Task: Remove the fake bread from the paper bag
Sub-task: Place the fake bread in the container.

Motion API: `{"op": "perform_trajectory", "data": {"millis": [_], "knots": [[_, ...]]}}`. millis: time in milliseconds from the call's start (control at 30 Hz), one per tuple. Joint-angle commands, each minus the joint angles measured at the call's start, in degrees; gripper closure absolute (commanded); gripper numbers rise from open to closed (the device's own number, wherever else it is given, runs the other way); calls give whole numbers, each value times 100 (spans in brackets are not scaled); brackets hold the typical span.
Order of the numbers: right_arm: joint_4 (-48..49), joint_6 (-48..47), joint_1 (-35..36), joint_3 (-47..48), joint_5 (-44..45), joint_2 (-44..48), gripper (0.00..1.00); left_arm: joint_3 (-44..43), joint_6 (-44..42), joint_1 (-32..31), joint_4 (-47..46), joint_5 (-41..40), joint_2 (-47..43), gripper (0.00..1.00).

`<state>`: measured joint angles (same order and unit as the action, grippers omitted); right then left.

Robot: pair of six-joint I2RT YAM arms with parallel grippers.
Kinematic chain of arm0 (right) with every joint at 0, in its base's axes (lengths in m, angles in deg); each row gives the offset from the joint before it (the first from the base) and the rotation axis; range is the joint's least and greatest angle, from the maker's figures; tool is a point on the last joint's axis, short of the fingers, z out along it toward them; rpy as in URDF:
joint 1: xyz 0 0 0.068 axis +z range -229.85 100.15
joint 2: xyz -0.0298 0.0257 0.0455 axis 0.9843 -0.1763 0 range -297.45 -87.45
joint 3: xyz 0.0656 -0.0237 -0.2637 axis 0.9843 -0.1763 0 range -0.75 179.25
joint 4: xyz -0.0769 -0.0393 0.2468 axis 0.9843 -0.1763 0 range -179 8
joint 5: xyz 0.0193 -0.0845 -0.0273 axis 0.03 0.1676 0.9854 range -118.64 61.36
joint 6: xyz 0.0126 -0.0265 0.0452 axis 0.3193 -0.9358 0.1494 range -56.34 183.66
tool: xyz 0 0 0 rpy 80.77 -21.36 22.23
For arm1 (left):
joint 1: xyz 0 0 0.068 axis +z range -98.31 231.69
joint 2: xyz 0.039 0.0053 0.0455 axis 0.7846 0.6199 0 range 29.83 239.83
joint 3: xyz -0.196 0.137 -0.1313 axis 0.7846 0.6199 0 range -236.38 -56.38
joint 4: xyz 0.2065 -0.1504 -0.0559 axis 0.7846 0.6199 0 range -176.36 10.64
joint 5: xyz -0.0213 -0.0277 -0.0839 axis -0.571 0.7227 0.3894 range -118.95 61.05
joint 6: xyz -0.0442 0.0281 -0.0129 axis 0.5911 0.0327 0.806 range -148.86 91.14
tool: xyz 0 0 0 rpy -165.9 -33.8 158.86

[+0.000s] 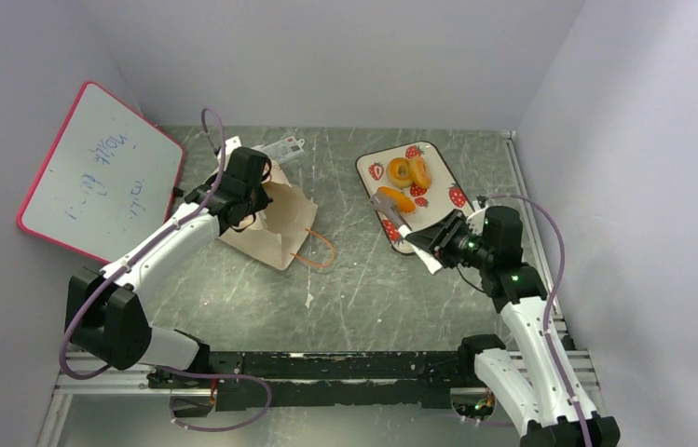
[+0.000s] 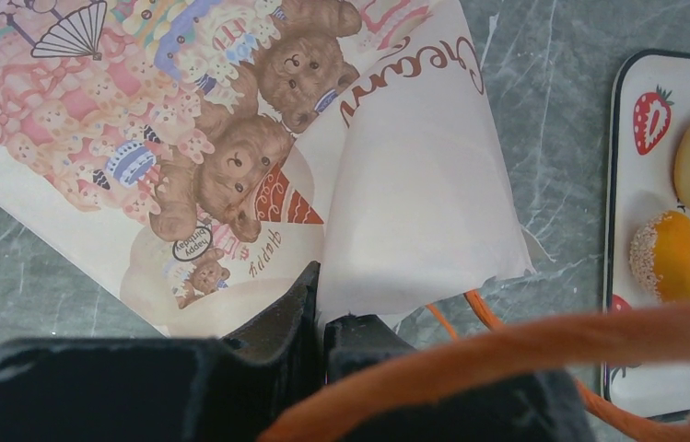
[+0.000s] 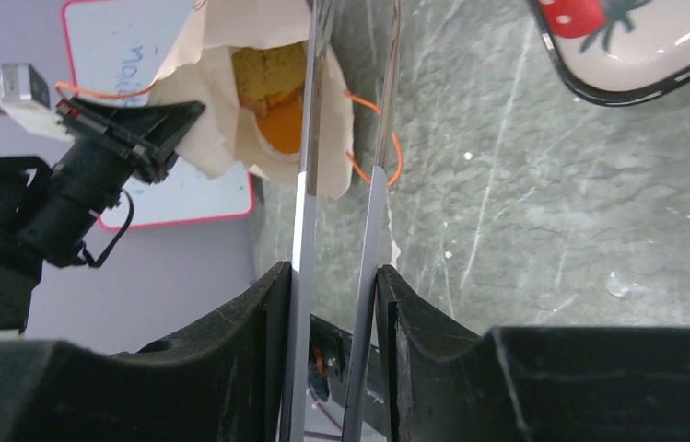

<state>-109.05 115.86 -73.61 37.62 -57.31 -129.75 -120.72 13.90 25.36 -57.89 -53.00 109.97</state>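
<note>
The paper bag [image 1: 275, 233] lies on its side left of centre, its mouth facing right. My left gripper [image 1: 244, 209] is shut on the bag's paper edge [image 2: 332, 304], an orange cord handle [image 2: 507, 345] looping across its fingers. Inside the open bag, golden and orange fake bread [image 3: 272, 101] shows. More fake bread lies on the strawberry tray [image 1: 438, 158]: two rings [image 1: 399, 171] and a longer loaf [image 1: 395, 198]. My right gripper [image 1: 440, 244] [image 3: 333, 272] is shut on metal tongs [image 3: 302, 184], whose two arms point to the back left, over the tray's left edge.
A red-framed whiteboard [image 1: 98, 172] leans against the left wall. A small white tag card [image 1: 280, 146] lies behind the bag. The bag's other orange handle [image 1: 319, 250] trails on the dark marbled table [image 1: 363, 298]. The walls close in on three sides.
</note>
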Motion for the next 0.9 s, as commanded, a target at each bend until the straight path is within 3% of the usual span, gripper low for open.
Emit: {"op": "perform_trajectory", "data": {"millis": [0, 267, 367, 867], "knots": [[606, 29, 373, 245, -424, -142, 61, -38, -226, 41, -207, 255, -59, 93], [1334, 83, 2435, 517, 395, -895, 62, -424, -321, 40, -67, 313, 195, 93], [1632, 36, 2868, 608, 452, -1236, 62, -544, -357, 40, 12, 343, 250, 93], [2572, -378, 3162, 804, 506, -2479, 62, -721, -742, 41, 304, 549, 178, 93]]}}
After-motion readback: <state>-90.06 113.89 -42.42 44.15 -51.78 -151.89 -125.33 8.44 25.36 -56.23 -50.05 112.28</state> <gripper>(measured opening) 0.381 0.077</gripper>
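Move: The fake bread still in the paper bag lies about 32 cm to the left of the right hand, 9 cm farther out and some 15 cm below. The bag's orange handle loop is roughly 21 cm left, 1 cm back. The container's middle is straight ahead by about 10 cm, with the orange oval bread on it 9 cm ahead and 5 cm left. From the left hand, that bagged bread is about 10 cm below and 2 cm ahead. The bag with its remaining bread is what the tongs now go for: the right hand, keeping its hold on them, carries them off the container about 15 cm left and nearly level. It draws back some 4 cm on the way, then eases forward again, while turning about 30 degrees counter-clockwise. The left hand keeps pinching the bag's rim, moving it a centimetre or so up, right and forward. ##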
